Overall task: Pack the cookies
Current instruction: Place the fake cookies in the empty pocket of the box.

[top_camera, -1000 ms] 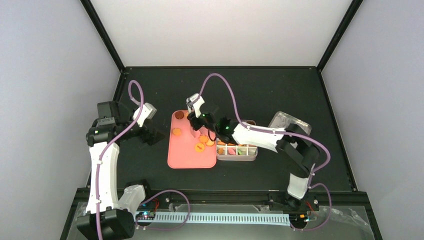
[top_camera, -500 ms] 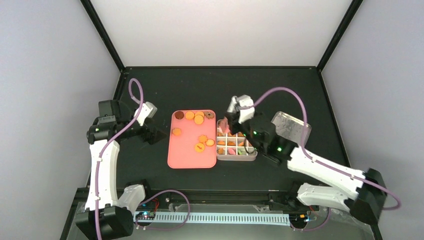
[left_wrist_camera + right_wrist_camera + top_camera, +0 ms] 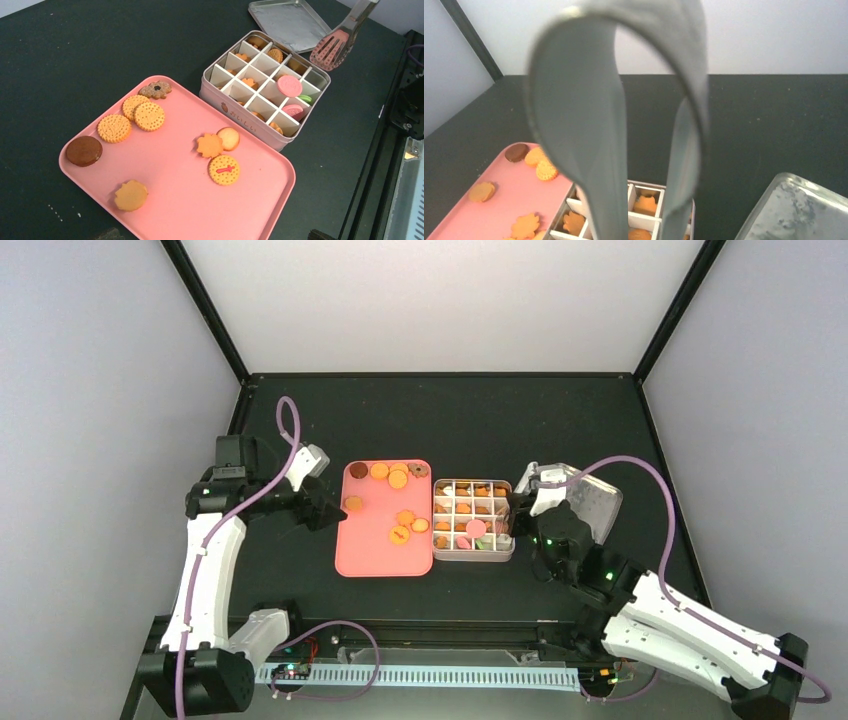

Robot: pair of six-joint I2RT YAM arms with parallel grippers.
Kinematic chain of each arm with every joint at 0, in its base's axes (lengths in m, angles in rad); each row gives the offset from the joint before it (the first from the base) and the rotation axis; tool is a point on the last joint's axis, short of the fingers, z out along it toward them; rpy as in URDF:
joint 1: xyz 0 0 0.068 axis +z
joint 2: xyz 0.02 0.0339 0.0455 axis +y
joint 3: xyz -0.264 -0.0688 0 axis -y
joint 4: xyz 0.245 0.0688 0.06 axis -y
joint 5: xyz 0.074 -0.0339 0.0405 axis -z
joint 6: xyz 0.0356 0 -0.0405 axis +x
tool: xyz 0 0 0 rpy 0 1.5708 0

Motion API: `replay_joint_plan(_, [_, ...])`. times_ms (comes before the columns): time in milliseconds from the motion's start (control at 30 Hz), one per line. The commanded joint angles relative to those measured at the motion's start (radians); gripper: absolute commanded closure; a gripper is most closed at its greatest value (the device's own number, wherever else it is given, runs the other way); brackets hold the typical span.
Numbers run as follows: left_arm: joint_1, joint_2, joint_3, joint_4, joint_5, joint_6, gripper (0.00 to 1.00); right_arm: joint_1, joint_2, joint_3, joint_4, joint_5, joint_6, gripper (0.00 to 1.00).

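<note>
Several cookies (image 3: 398, 478), mostly orange and one dark brown, lie on the pink tray (image 3: 372, 562); the left wrist view shows them close up (image 3: 223, 170). A white compartment box (image 3: 473, 552) beside the tray holds more, a pink cookie (image 3: 289, 85) on top. My right gripper (image 3: 527, 508) is shut on metal tongs (image 3: 589, 150) just right of the box. Their pink tips (image 3: 334, 46) hang over the box's far corner, and I see no cookie in them. My left gripper (image 3: 325, 508) stands open at the tray's left edge, only its fingertips (image 3: 107, 234) showing.
The box's metal lid (image 3: 590, 502) lies on the black table to the right of the box, close behind my right gripper. Black frame rails border the table at the near edge (image 3: 395, 100) and the back.
My right arm has swung back from over the tray, across the box, to the box's right side, tongs still in its grip. My left gripper has shifted slightly toward the tray.
</note>
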Motion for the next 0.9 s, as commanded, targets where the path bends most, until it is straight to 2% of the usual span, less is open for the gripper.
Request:
replay_joint_plan(0, [-0.016, 0.007, 0.042, 0.004, -0.004, -0.004, 0.01, 0.000, 0.012, -0.002, -0.059, 0.047, 0.080, 0.80])
replay_joint_plan(133, [-0.019, 0.006, 0.041, -0.008, -0.010, 0.013, 0.01, -0.001, 0.007, -0.011, -0.046, 0.035, 0.082, 0.80])
replay_joint_plan(300, [-0.023, 0.010, 0.036, -0.010, -0.011, 0.017, 0.01, -0.001, 0.034, 0.000, 0.072, -0.055, 0.011, 0.79])
replay_joint_plan(500, [-0.024, 0.005, 0.048, -0.021, -0.019, 0.020, 0.02, -0.001, 0.212, 0.092, 0.152, -0.123, -0.051, 0.78])
replay_joint_plan(667, [-0.026, -0.002, 0.054, -0.043, -0.028, 0.037, 0.01, 0.001, 0.341, 0.128, 0.200, -0.109, -0.071, 0.78])
replay_joint_plan(867, [-0.025, -0.004, 0.055, -0.050, -0.036, 0.048, 0.01, 0.001, 0.400, 0.132, 0.229, -0.069, -0.112, 0.71])
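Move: My right hand, holding the tongs, has the round pink cookie lying over a box pocket about 6 cm to its left, 2 cm back and 17 cm below. The green cookie's pocket is 3 cm nearer me than that cookie; the other pink one lies 3 cm nearer and 3 cm farther left. The lid is roughly 18 cm right of this hand, 5 cm ahead. From my left hand the round pink cookie is about 27 cm right, level in reach, 16 cm below. Keeping my grip on the tongs, I first sink my right hand a couple of centimetres, then swing it back left over the box, about 7 cm in all, edging 3 cm forward and ending nearly 4 cm lower. The hand rolls some 10 degrees, left side dipping, bringing the tongs' head right over the round pink cookie; whether it touches can't be made out. ##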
